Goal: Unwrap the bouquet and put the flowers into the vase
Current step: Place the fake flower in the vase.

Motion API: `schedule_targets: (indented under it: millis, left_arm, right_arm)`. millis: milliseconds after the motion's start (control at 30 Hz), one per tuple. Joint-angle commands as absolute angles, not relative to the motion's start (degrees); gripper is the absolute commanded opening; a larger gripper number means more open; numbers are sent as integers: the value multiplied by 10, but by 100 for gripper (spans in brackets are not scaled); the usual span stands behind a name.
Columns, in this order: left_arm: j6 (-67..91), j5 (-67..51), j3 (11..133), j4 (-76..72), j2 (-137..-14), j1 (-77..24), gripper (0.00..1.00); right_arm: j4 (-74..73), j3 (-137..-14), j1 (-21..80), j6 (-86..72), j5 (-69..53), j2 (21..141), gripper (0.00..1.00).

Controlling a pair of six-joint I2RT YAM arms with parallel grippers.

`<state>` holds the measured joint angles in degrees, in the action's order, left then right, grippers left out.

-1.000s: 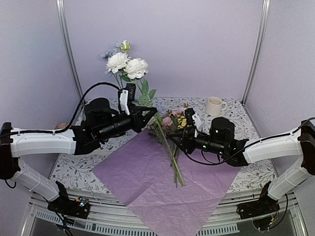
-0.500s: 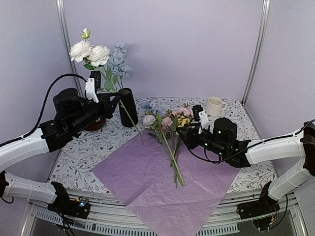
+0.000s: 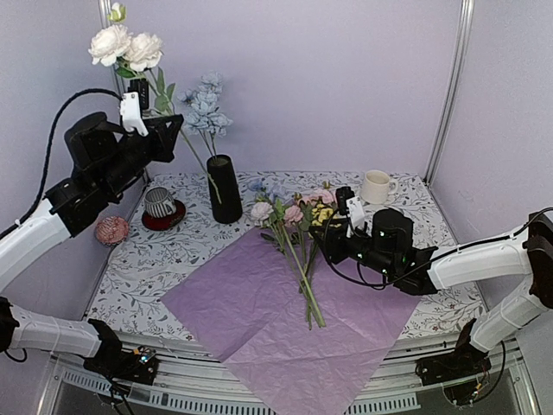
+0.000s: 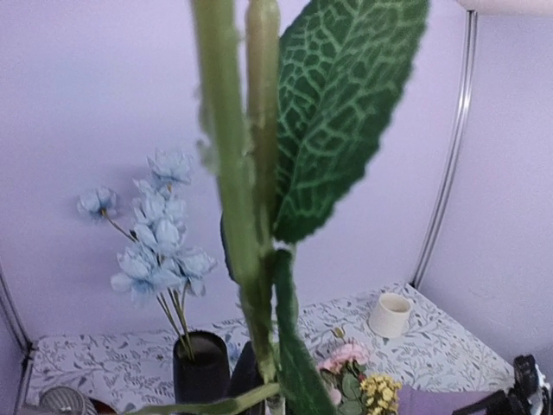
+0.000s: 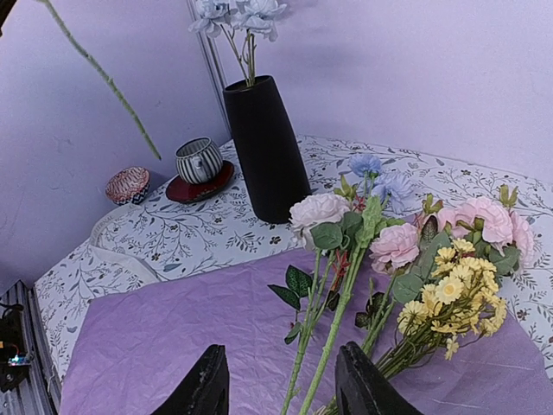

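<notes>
My left gripper [image 3: 173, 131] is raised high at the back left, shut on the green stem [image 4: 229, 173] of two white flowers [image 3: 125, 47]. The stem's lower end [image 5: 130, 112] hangs free beside the black vase [image 3: 223, 188], outside its mouth. Pale blue flowers [image 3: 206, 108] stand in the vase. The other flowers [image 3: 294, 251], pink, white and yellow, lie loose on the flattened pink-lilac paper [image 3: 259, 320]. My right gripper [image 5: 285, 389] stands open low over the paper, with two of their stems [image 5: 333, 346] between its fingers [image 5: 367, 385], not clamped.
A cream mug [image 3: 376, 186] stands at the back right. A striped cup on a red saucer [image 3: 160, 203] and a pink patterned bowl [image 3: 111, 230] sit left of the vase. The paper overhangs the table's near edge.
The left arm has swung up and to the left with the white flowers, carrying the stem end from over the paper to beside the vase. The right gripper has barely moved.
</notes>
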<state>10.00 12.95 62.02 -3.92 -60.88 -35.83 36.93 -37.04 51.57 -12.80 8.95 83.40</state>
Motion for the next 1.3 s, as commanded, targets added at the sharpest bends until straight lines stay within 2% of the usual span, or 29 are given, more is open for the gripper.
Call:
schedule_targets:
  millis: [0,300,667,1267]
  left_arm:
    - [36,143,689,-41,-652,-331,3]
    - [0,130,780,-105,-736,-282,3]
    - [91,35,820,-145,-825,-189,2]
    - [148,-61,783,-170,-864,-160,2]
  right_arm:
    - [386,-377,514,-120,76,843,43]
    - [386,-376,514,-116,73,842,43]
    - [386,-377,514,-114,65,841,42]
    - [384,-377,514,-109,67,840,42]
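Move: The left gripper holds the white flowers by their stems. The vase mouth is about 23 cm ahead of it, 3 cm right and some 19 cm below; the blue flowers rise from it, their heads 23 cm ahead, 1 cm right and about 4 cm below the gripper. The striped cup stands roughly 24 cm ahead, 19 cm left and 39 cm below. From the right gripper the vase mouth lies some 27 cm ahead and 25 cm left, about 4 cm above. Keep the left gripper shut on the white flowers' stems and carry them forward about 14 cm towards the vase, drifting some 5 cm left. Rise about 6 cm early on, then sink back about half of that while the lower stem comes up to the vase mouth beside the blue flowers. Swing the fingers some 10 degrees counter-clockwise, then partly back, and ease to a near stop. ##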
